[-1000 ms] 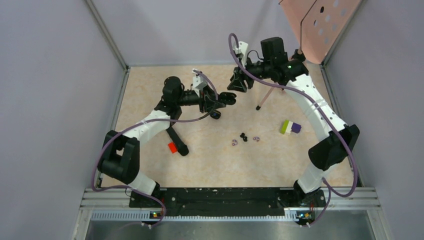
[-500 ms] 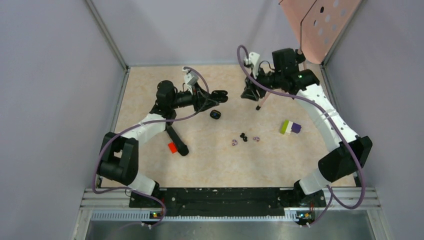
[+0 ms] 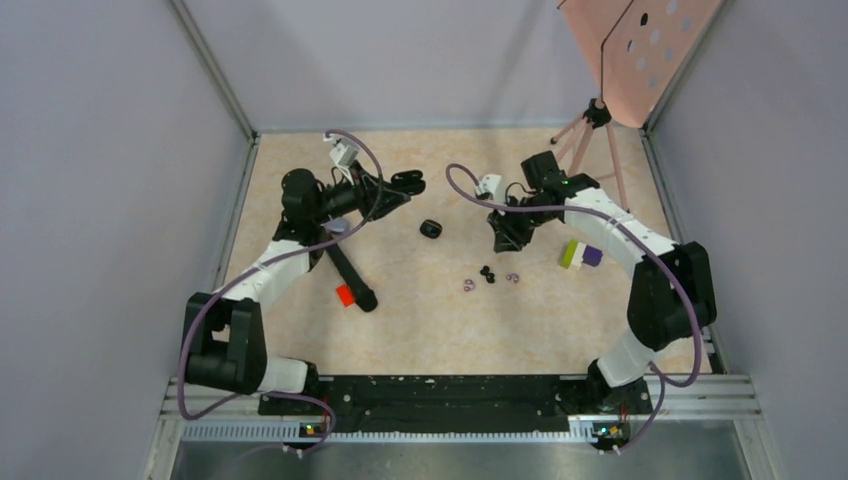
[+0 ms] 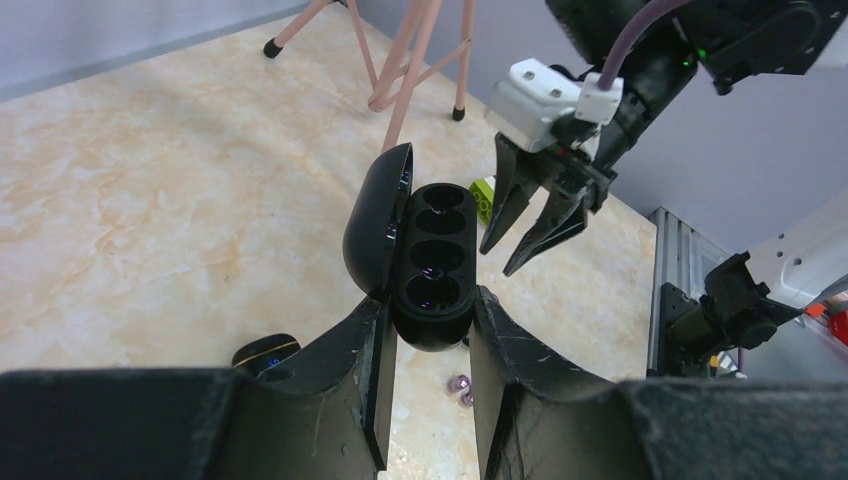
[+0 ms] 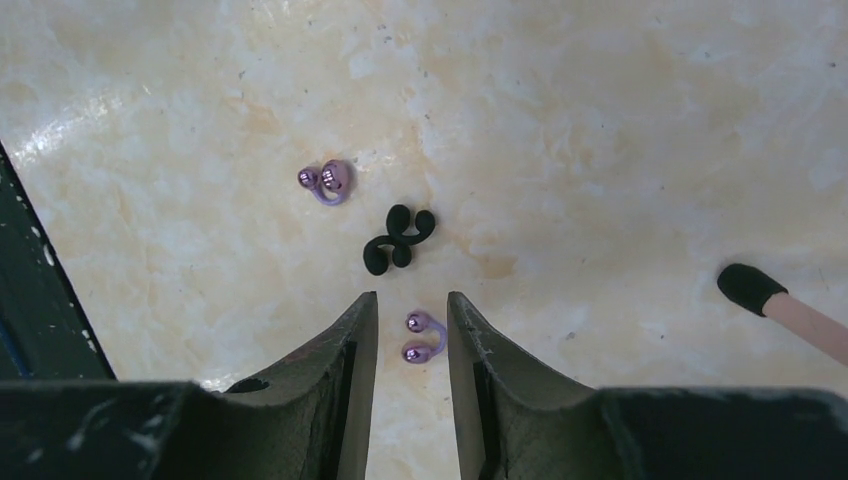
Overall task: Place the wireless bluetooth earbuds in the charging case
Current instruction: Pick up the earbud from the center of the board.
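Observation:
My left gripper (image 3: pixel 405 184) is shut on an open black charging case (image 4: pixel 432 262), lid (image 4: pixel 374 224) swung left, its several wells empty. My right gripper (image 3: pixel 500 240) is open and points down, above the earbuds. In the right wrist view a purple earbud (image 5: pixel 424 337) lies on the table between my open fingers (image 5: pixel 352 335), untouched. A black earbud pair (image 5: pixel 398 239) and another purple earbud (image 5: pixel 328 181) lie just beyond. From the top the buds form a row: purple (image 3: pixel 468 285), black (image 3: pixel 487 273), purple (image 3: pixel 512 277).
A second, closed black case (image 3: pixel 431 229) lies mid-table, also in the left wrist view (image 4: pixel 265 352). A black marker with a red piece (image 3: pixel 350 283) lies at the left. Green and purple blocks (image 3: pixel 580 254) sit right. A pink tripod (image 3: pixel 590 125) stands at the back right.
My left arm has drawn back to the left with the open case. My right arm has swung from the back of the table forward and down over the earbuds.

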Motion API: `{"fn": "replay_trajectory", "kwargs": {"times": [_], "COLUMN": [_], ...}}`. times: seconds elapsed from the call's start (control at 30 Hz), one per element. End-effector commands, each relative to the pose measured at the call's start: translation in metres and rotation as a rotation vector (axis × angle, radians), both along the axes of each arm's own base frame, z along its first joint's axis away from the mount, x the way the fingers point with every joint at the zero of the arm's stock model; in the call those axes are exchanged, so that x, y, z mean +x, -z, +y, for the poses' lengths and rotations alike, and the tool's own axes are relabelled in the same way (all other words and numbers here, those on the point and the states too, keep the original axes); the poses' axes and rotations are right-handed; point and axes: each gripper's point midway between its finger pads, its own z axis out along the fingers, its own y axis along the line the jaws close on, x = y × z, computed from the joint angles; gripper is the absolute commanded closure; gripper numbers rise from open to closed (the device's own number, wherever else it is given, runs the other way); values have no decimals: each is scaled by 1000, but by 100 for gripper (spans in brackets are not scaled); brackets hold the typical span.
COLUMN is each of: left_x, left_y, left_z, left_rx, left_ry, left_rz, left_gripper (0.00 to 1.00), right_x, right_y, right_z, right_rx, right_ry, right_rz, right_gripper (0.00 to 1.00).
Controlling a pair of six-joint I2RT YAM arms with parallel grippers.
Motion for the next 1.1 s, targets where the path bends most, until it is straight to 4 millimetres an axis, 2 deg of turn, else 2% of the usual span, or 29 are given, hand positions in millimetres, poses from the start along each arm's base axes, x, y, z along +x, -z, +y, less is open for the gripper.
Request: {"fn": "replay_trajectory", "kwargs": {"times": [0.0,0.17,0.33,0.57,0.8,1.07], "left_x": [-8,-9,-5,7,10,12], "left_y": [-15,-8,-4,-1,-1,3], "left_z": [10,23,35,52,62,67], "left_rx": [-13,22,51,69,85,85], "left_ry": [-39,-69,-106,-172,-192,-212], "left_rz": [-34,-9,4,4,0,11], "left_gripper": [100,100,100,100,100,100], "right_x": [15,25,12,-6,0,3], "right_y": [2,17,39,61,72,79], "right_z": [15,20,18,25,31,32], "right_rx": [30,-19,-104,-169,-214,-220], "right_ry": [-198,-419,-689,-926,-992,-1014], "right_rz": [-141,-262,-381,-507,-590,-582], "right_gripper": [69,70,69,68,67,70]}}
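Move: The black earbuds at the centre of the board lie about 12 cm below my right hand, some 5 cm to its left and about 1 cm back. One lavender earbud pair sits about 10 cm left and 4 cm back of this hand, the other roughly 2 cm right and 2 cm back, both equally low. From my left hand, the black earbuds are about 21 cm right, 5 cm back and 25 cm below. I sink my right hand about 9 cm towards the black earbuds, easing some 2 cm left, and on the way spin the wrist roughly 60 degrees counter-clockwise, keeping the fingers partly open and stopping short of touching. Meanwhile my left hand keeps its grip on the open charging case and carries it about 6 cm left and a little lower, away from the earbuds. ##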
